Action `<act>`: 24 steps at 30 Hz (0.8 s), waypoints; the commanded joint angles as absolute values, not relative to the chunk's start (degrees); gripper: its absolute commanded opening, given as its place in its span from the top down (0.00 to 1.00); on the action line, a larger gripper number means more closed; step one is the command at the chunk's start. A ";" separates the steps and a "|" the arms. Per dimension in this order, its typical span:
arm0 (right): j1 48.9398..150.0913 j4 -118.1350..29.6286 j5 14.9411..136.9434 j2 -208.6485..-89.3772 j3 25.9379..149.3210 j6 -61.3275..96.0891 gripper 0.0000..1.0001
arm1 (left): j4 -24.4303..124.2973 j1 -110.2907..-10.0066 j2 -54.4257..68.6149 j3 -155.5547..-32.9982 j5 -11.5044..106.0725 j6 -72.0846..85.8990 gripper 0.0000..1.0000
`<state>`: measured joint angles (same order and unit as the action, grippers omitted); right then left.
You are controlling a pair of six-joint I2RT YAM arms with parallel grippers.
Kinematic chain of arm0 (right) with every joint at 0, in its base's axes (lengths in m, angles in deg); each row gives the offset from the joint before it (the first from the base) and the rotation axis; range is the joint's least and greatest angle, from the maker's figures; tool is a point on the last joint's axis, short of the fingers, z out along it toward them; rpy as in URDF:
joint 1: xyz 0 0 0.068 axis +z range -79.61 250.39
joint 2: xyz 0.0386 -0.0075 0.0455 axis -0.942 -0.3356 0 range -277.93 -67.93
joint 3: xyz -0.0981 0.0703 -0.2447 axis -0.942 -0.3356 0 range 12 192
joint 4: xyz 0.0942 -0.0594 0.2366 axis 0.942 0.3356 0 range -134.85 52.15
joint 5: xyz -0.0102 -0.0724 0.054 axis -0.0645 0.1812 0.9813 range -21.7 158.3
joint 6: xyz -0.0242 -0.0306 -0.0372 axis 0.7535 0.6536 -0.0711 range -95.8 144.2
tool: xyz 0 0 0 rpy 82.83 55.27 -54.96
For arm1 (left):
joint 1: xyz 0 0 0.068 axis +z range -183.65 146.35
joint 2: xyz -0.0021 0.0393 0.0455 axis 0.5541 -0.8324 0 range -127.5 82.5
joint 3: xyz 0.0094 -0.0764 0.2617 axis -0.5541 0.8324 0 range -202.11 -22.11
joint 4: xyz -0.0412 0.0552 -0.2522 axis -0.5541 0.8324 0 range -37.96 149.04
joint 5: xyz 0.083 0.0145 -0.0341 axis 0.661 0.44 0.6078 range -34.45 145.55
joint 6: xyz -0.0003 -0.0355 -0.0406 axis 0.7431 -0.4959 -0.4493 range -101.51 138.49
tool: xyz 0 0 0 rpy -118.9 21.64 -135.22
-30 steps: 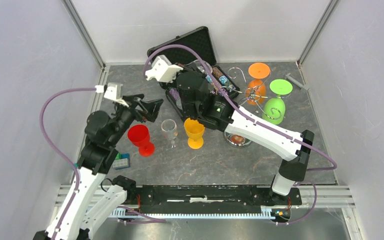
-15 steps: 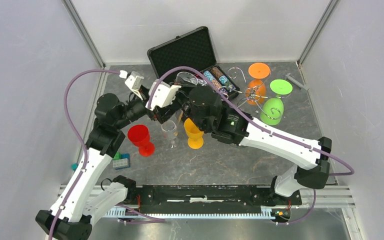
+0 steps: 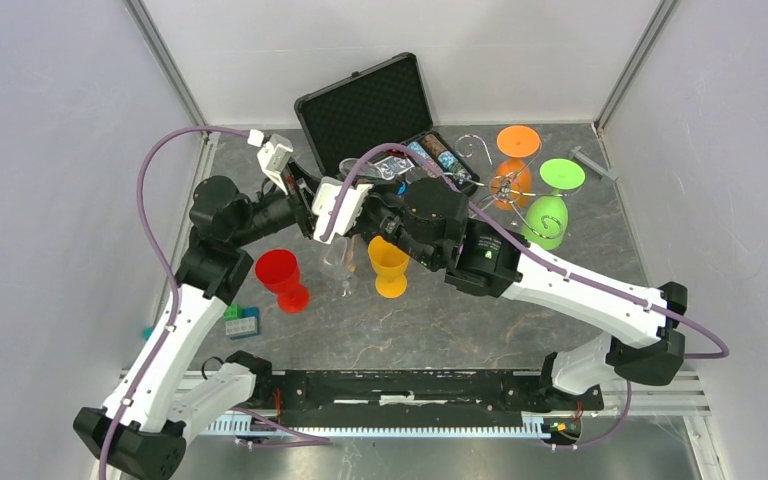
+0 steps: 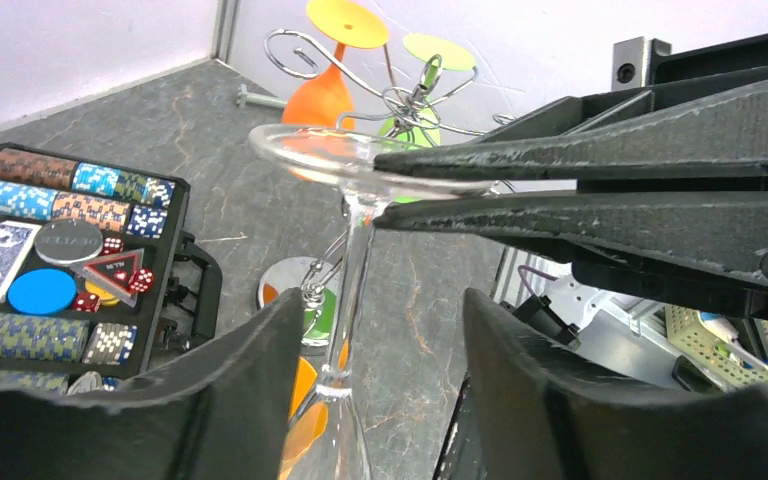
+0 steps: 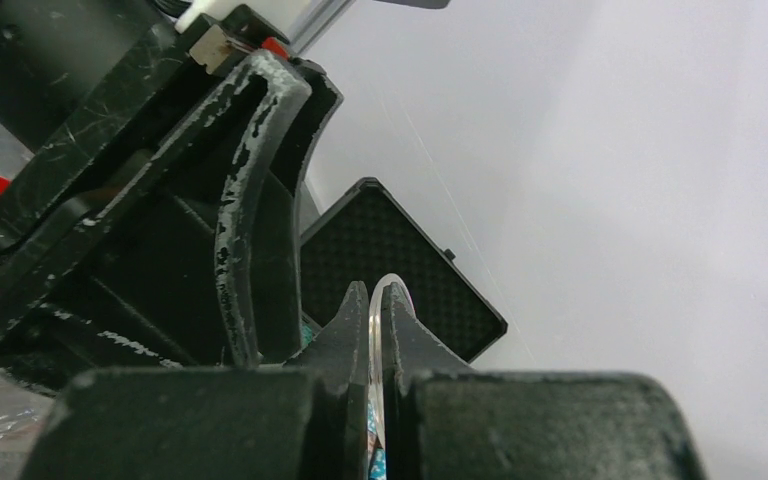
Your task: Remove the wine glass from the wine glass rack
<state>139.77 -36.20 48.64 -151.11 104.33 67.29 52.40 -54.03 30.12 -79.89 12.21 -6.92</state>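
The clear wine glass (image 4: 355, 260) is foot-up between the two grippers; in the top view (image 3: 340, 262) its foot shows above the right wrist. My right gripper (image 5: 375, 300) is shut on the glass's round foot (image 4: 320, 155), pinching its rim flat between both fingers (image 4: 560, 180). My left gripper (image 4: 380, 330) is open, one jaw on either side of the stem, not touching it. The bowl's lower end is out of view. The chrome wine glass rack (image 3: 500, 185) stands at the back right with an orange glass (image 3: 513, 165) and a green glass (image 3: 550, 215) hanging on it.
An open black chip case (image 3: 375, 100) with poker chips (image 4: 60, 230) lies at the back. A red cup (image 3: 280, 275) and an orange cup (image 3: 388, 262) stand on either side of another clear glass. Blue blocks (image 3: 242, 322) lie near left. The rack's mirrored base (image 4: 290, 285) is beyond the glass.
My left arm has swung forward and right, bringing its open jaws around the glass stem. My right wrist has moved toward the near left. The glass has moved with it.
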 commanded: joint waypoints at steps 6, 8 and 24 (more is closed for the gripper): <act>140.13 -38.67 52.91 -149.16 105.39 63.61 1.00 | 46.68 -54.13 28.17 -81.33 3.82 -11.62 0.54; 140.09 -38.61 53.11 -149.06 105.59 63.29 1.00 | 46.74 -54.13 27.97 -81.35 3.28 -11.84 0.62; 140.07 -37.10 49.38 -149.92 108.70 56.08 0.29 | 45.26 -54.12 28.41 -81.64 9.17 -15.62 0.98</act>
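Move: My right hand holds a clear wine glass upside down by its foot. Its stem is between my open left fingers, about 1 cm ahead and 1 cm right of the left hand point, level with it. From my right hand, the stem lies some 2 cm ahead, 2 cm left and 4 cm lower. Roughly 18 cm below my left hand stand the yellow glass, 7 cm back and 6 cm right, and another clear glass, 8 cm back and 4 cm left. I close my left fingers around the hanging glass's stem, easing that hand only about 1 cm to the right and 1 cm back with a slight clockwise turn, until the fingers pinch the stem. My right hand keeps its grip on the foot meanwhile, drifting about 1 cm back, then opens and lets the foot go between its parted fingers. ##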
